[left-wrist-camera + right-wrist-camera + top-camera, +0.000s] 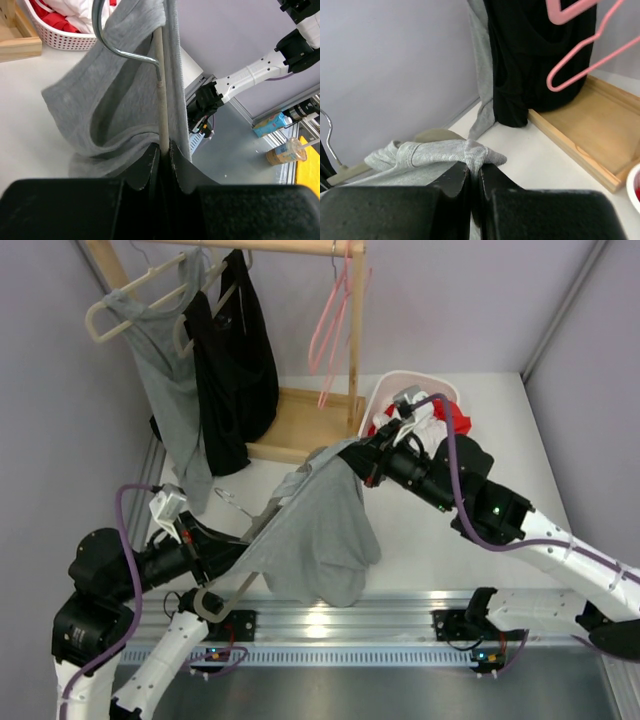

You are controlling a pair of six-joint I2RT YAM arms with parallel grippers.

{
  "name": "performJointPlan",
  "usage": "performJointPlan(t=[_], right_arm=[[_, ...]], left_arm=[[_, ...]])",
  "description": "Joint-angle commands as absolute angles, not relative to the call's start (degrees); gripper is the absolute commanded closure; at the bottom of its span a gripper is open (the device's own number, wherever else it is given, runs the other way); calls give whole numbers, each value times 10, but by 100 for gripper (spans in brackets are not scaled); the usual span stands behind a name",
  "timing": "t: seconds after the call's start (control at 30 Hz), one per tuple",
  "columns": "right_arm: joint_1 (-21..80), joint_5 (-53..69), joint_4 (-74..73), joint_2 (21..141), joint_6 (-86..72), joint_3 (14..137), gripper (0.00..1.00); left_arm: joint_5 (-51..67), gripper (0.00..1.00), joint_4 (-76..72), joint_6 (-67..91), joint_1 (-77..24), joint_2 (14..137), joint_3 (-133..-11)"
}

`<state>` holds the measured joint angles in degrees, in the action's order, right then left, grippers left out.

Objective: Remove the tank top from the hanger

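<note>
A grey tank top [325, 530] drapes over a beige hanger [212, 602] held high above the table between the two arms. My left gripper [232, 546] is shut on the hanger's bar [161, 100], just below the metal hook [117, 49]. The fabric [100, 100] hangs on both sides of that bar. My right gripper [352, 460] is shut on a bunched fold of the tank top [432, 152] at its upper end. One beige shoulder of the hanger [432, 135] shows bare behind the fold.
A wooden rack [300, 430] at the back left carries a grey top [175, 390], a black top [235, 360] and empty pink hangers [330, 320]. A white basket [425, 388] of red and white clothes stands behind the right arm.
</note>
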<state>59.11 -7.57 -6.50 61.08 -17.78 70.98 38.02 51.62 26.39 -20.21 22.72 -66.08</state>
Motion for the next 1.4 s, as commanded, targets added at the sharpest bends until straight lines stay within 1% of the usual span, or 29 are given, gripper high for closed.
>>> performJointPlan(t=[0.0, 0.13, 0.37, 0.47, 0.5, 0.53, 0.63, 0.67, 0.73, 0.77, 0.87, 0.93, 1.0, 1.17, 1.27, 1.33, 1.37], right_arm=[[527, -150, -72, 548, -199, 705, 100], [490, -146, -101, 505, -200, 675, 100], [486, -118, -119, 476, -208, 610, 100], [486, -5, -85, 456, -178, 577, 100], [487, 74, -74, 455, -171, 562, 97], [486, 104, -68, 458, -168, 558, 94], [491, 217, -39, 472, -167, 548, 65], [494, 234, -13, 474, -173, 547, 45], [505, 256, 15, 473, -182, 542, 25], [511, 254, 21, 474, -182, 544, 22], [531, 239, 17, 482, -165, 566, 20], [547, 222, 17, 493, -156, 579, 15], [555, 221, 17, 507, -151, 597, 15], [568, 223, 26, 571, -155, 632, 15], [591, 219, 29, 590, -140, 663, 19], [624, 171, 9, 595, -108, 685, 19], [637, 141, -43, 600, -95, 699, 19]], left_arm=[[438, 100, 508, 256, -206, 213, -687], [433, 100, 509, 253, -207, 213, -696], [427, 100, 509, 250, -208, 222, -727], [413, 100, 509, 248, -208, 224, -737], [409, 100, 509, 249, -209, 225, -738], [405, 100, 509, 249, -209, 228, -738], [400, 100, 509, 246, -207, 236, -734], [399, 100, 509, 245, -207, 237, -731], [396, 100, 509, 243, -207, 238, -725], [394, 100, 508, 244, -207, 238, -725], [388, 100, 509, 245, -207, 239, -727], [386, 100, 508, 244, -206, 241, -726], [388, 100, 509, 244, -206, 242, -723], [391, 100, 509, 243, -205, 244, -720], [384, 100, 509, 240, -206, 243, -715], [376, 100, 509, 241, -205, 243, -715], [364, 100, 509, 241, -205, 243, -715]])
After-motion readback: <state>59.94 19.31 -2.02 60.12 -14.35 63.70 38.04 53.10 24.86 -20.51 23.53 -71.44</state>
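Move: Already shut on a gathered edge of the tank top, the right hand has the rest of the cloth hanging around 10 cm below, 8 cm back and 4 cm to its left. The hanger's far end lies about 5 cm left, level fore-and-aft, 2 cm lower; its metal hook is roughly 16 cm left, 9 cm back and 5 cm lower. From the left hand, which grips the hanger, the tank top's middle lies some 6 cm ahead, 10 cm right and 5 cm lower. Rightward first, about 6 cm, the right hand pulls its pinched edge away from the hanger's far end, then draws down and back and opens wide, letting go. Open, it turns some 30 degrees counter-clockwise, rises a little and heads left to the cloth still looped on the hanger. The left hand keeps its grip on the hanger, lifting about 3 cm while easing slightly back. ##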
